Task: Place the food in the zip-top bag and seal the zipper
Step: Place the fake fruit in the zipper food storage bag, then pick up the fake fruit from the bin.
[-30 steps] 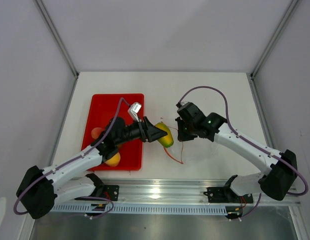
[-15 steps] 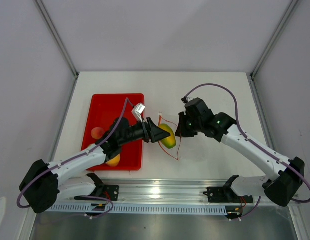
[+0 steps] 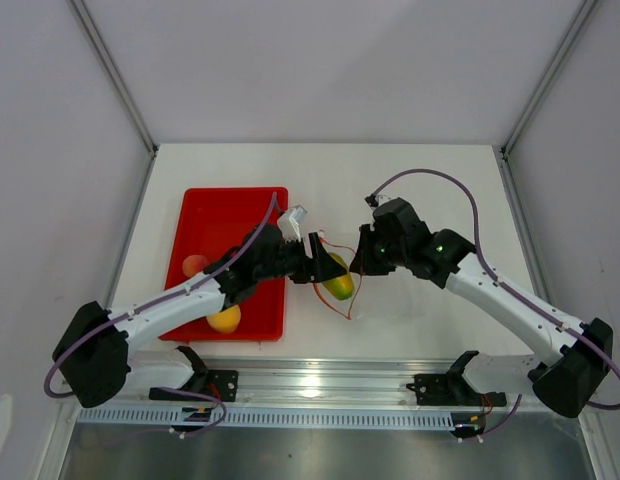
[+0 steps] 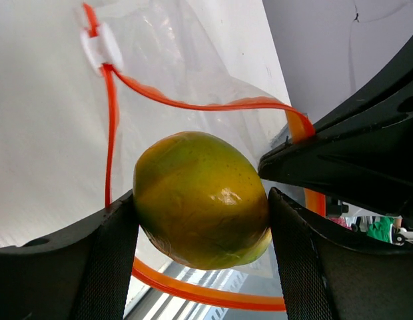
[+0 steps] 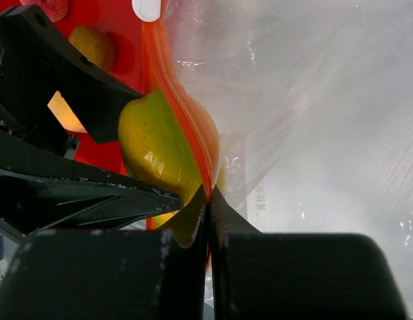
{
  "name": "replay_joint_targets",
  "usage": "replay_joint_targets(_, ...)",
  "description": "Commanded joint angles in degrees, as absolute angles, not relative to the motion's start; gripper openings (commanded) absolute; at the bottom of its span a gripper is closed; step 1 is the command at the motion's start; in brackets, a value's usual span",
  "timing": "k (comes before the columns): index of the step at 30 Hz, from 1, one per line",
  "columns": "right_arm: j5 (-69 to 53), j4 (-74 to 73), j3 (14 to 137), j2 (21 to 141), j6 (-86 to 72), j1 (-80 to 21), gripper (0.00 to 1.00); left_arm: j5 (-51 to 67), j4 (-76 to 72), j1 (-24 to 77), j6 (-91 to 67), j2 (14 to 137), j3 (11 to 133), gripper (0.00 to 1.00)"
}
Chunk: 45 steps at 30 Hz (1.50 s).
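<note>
My left gripper [image 3: 334, 274] is shut on a yellow-green toy fruit [image 3: 340, 284], one piece of the food. In the left wrist view the fruit [image 4: 201, 200] sits squeezed between both black fingers [image 4: 106, 260]. The clear zip-top bag [image 4: 193, 53] hangs behind it, and its orange-red zipper [image 4: 193, 105] loops around the fruit. My right gripper [image 5: 209, 193] is shut on the zipper [image 5: 186, 113] and holds the bag's mouth up beside the fruit [image 5: 156, 147]. From above, the right gripper [image 3: 358, 262] is just right of the fruit.
A red tray [image 3: 205, 215] lies left of the bag with an orange ball [image 3: 224, 319] and a peach-pink fruit [image 3: 194, 266] in it. The left arm reaches across the tray's right side. The zipper's white slider [image 4: 101, 47] sits at the bag's far corner.
My left arm has stretched further right and its wrist has turned, bringing the fruit up against the bag's mouth. The right gripper has risen slightly, and the zipper loop has changed shape.
</note>
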State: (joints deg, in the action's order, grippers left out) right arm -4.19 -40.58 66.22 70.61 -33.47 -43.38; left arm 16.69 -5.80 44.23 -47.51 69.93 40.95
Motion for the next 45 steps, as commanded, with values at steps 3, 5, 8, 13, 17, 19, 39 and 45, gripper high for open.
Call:
replay_joint_targets(3,-4.75,-38.23,65.83,69.43,-33.66,-43.16,0.0,15.29,-1.58,45.26,-45.62,71.1,45.79,0.72)
replay_joint_targets(5,-4.75,-38.23,65.92,69.35,-33.66,-43.15,0.0,14.68,-1.06,45.35,-45.44,71.02,45.97,0.94)
replay_joint_targets(8,-4.66,-38.41,65.92,69.26,-33.58,-43.15,0.0,13.71,-0.44,45.44,-44.65,70.05,45.88,1.0)
replay_joint_targets(13,-4.39,-38.67,65.48,69.08,-33.4,-43.07,0.0,12.04,1.67,45.53,-42.11,67.94,45.88,0.99)
replay_joint_targets(17,-4.39,-38.58,65.04,68.82,-33.4,-42.8,0.0,10.29,2.55,45.44,-40.87,65.22,45.62,0.99)
replay_joint_targets(19,-4.31,-38.76,65.04,68.64,-33.31,-42.63,0.0,9.5,2.64,45.44,-39.82,63.11,45.53,0.99)
replay_joint_targets(39,2.28,-42.71,62.84,65.74,-27.95,-42.36,0.0,-25.84,47.62,35.79,-56.42,53.17,54.23,0.99)
replay_joint_targets(45,1.85,-42.63,62.31,65.83,-27.95,-42.28,0.0,-22.68,49.57,28.23,-57.66,55.01,54.14,0.99)
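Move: The left hand already holds the mango at the bag's mouth. The middle of the bag's pouch lies about 13 cm to this hand's right, 4 cm back and 8 cm lower. The red tray's middle is some 25 cm left, 1 cm ahead and 14 cm below. The right hand pinches the bag's zipper edge, with the pouch's middle about 7 cm right of it, 4 cm back and 10 cm below. Left opens, releasing the mango into the right-held bag, then withdraws some 20 cm left over the tray. ##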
